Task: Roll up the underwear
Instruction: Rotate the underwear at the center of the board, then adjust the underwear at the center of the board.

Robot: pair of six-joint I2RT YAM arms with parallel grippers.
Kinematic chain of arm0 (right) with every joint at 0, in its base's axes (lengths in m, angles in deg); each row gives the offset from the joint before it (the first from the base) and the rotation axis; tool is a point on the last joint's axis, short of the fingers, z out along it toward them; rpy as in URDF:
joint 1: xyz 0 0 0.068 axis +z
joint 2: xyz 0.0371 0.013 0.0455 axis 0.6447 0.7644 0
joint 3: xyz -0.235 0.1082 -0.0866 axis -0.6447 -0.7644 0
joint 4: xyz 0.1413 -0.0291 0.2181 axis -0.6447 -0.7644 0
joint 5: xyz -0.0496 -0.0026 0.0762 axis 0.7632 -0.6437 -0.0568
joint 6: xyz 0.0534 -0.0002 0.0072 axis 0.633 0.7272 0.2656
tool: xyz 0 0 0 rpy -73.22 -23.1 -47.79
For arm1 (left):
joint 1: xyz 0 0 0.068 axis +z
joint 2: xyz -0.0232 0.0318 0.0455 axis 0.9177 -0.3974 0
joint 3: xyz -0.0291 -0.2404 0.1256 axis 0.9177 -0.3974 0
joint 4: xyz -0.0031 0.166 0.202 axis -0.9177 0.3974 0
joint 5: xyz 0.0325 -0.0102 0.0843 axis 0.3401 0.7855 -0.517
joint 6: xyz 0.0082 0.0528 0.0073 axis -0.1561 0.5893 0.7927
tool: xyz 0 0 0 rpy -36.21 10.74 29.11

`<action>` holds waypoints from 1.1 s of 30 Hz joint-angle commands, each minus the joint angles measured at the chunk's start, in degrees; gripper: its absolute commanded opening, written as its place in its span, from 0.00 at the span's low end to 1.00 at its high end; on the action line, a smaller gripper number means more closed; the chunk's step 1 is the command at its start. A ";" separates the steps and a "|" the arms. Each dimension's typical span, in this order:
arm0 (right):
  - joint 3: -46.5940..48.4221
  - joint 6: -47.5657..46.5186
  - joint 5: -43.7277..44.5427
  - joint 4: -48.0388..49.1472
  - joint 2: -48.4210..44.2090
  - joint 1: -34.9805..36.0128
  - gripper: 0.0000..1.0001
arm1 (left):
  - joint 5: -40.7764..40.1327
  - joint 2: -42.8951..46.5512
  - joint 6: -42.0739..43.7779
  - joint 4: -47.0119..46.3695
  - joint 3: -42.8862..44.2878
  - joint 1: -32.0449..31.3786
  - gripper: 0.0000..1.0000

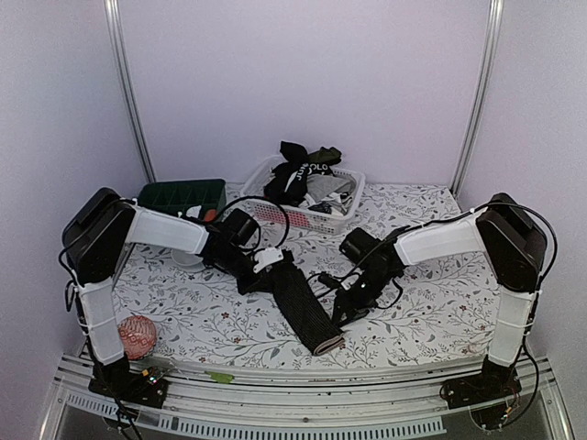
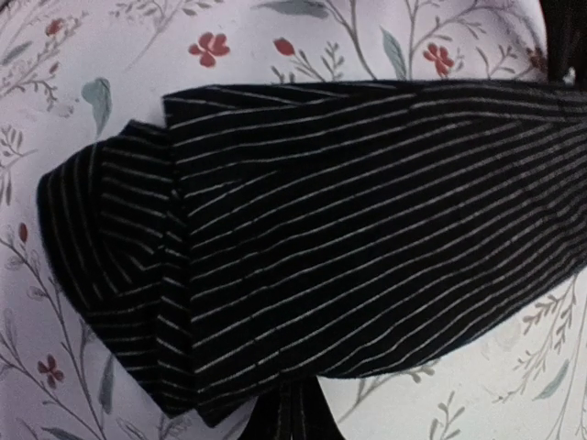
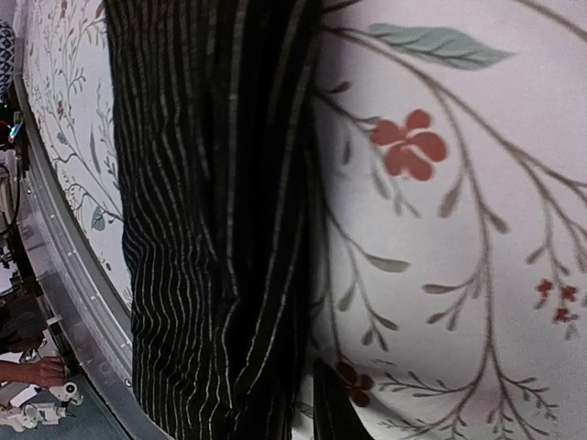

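Note:
A black underwear with thin white stripes [image 1: 298, 302] lies folded into a long strip, running diagonally across the flowered table. My left gripper [image 1: 260, 272] sits at its far left end. In the left wrist view the underwear [image 2: 367, 229] crosses the middle of the frame and its lower edge is at the tips of the left gripper [image 2: 293, 423], which is shut. My right gripper [image 1: 347, 310] is at the strip's right edge, near its front end. In the right wrist view the underwear [image 3: 211, 229] bunches into the nearly closed right gripper [image 3: 316, 417], with one dark fingertip [image 3: 337, 412] showing beside it.
A white lattice basket [image 1: 293, 218] at the back holds more black and white underwear [image 1: 298, 170]. A dark green box [image 1: 183, 195] stands at the back left. A red mesh ball [image 1: 136, 335] lies at the front left. The table's metal front rail [image 3: 64, 275] runs close to the strip.

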 commanded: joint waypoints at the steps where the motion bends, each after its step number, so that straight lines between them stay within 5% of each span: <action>1: -2.92 4.66 -3.02 4.67 1.96 5.56 0.13 | -0.40 -4.64 2.20 0.46 5.41 1.58 0.00; 8: -3.60 10.62 -4.30 9.02 1.61 9.56 0.15 | 5.72 0.47 0.04 2.23 6.54 5.73 0.07; 14: -4.29 11.38 2.21 4.93 -10.44 8.20 0.28 | 7.03 19.18 -4.54 -7.71 -3.84 9.36 0.43; 17: -2.72 11.72 5.79 7.75 -18.77 8.19 0.48 | 3.10 27.25 -8.11 -11.83 -5.86 10.30 0.68; 20: -4.21 12.50 10.14 18.19 -28.22 8.22 0.84 | -4.20 31.85 -13.36 -12.87 -4.30 10.41 0.94; 21: -6.19 14.10 13.18 23.25 -31.04 8.18 0.99 | -6.16 32.93 -14.48 -12.95 -3.81 10.40 0.96; 26: -17.81 26.19 28.36 43.93 -37.12 7.01 0.99 | -7.29 31.85 -8.94 -9.75 -4.27 9.78 0.96; 29: -17.51 29.71 8.22 49.65 -32.53 2.28 0.99 | 2.35 30.33 -8.18 0.19 -0.67 9.85 0.96; 33: -16.76 33.08 -10.94 53.36 -23.02 3.01 0.99 | 5.19 37.23 -12.23 -3.06 -8.09 9.81 0.96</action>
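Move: The folded underwear's middle is about 6 cm right of the left hand and 4 cm back, and about 6 cm left of the right hand and 4 cm ahead, at fingertip height. From the left hand, the laundry basket stands roughly 24 cm ahead and 7 cm right, and the white bowl about 9 cm ahead and 16 cm left. Left hand pushes the underwear forward, right hand back-left about 8 cm; both then open, rising some 20 cm. ##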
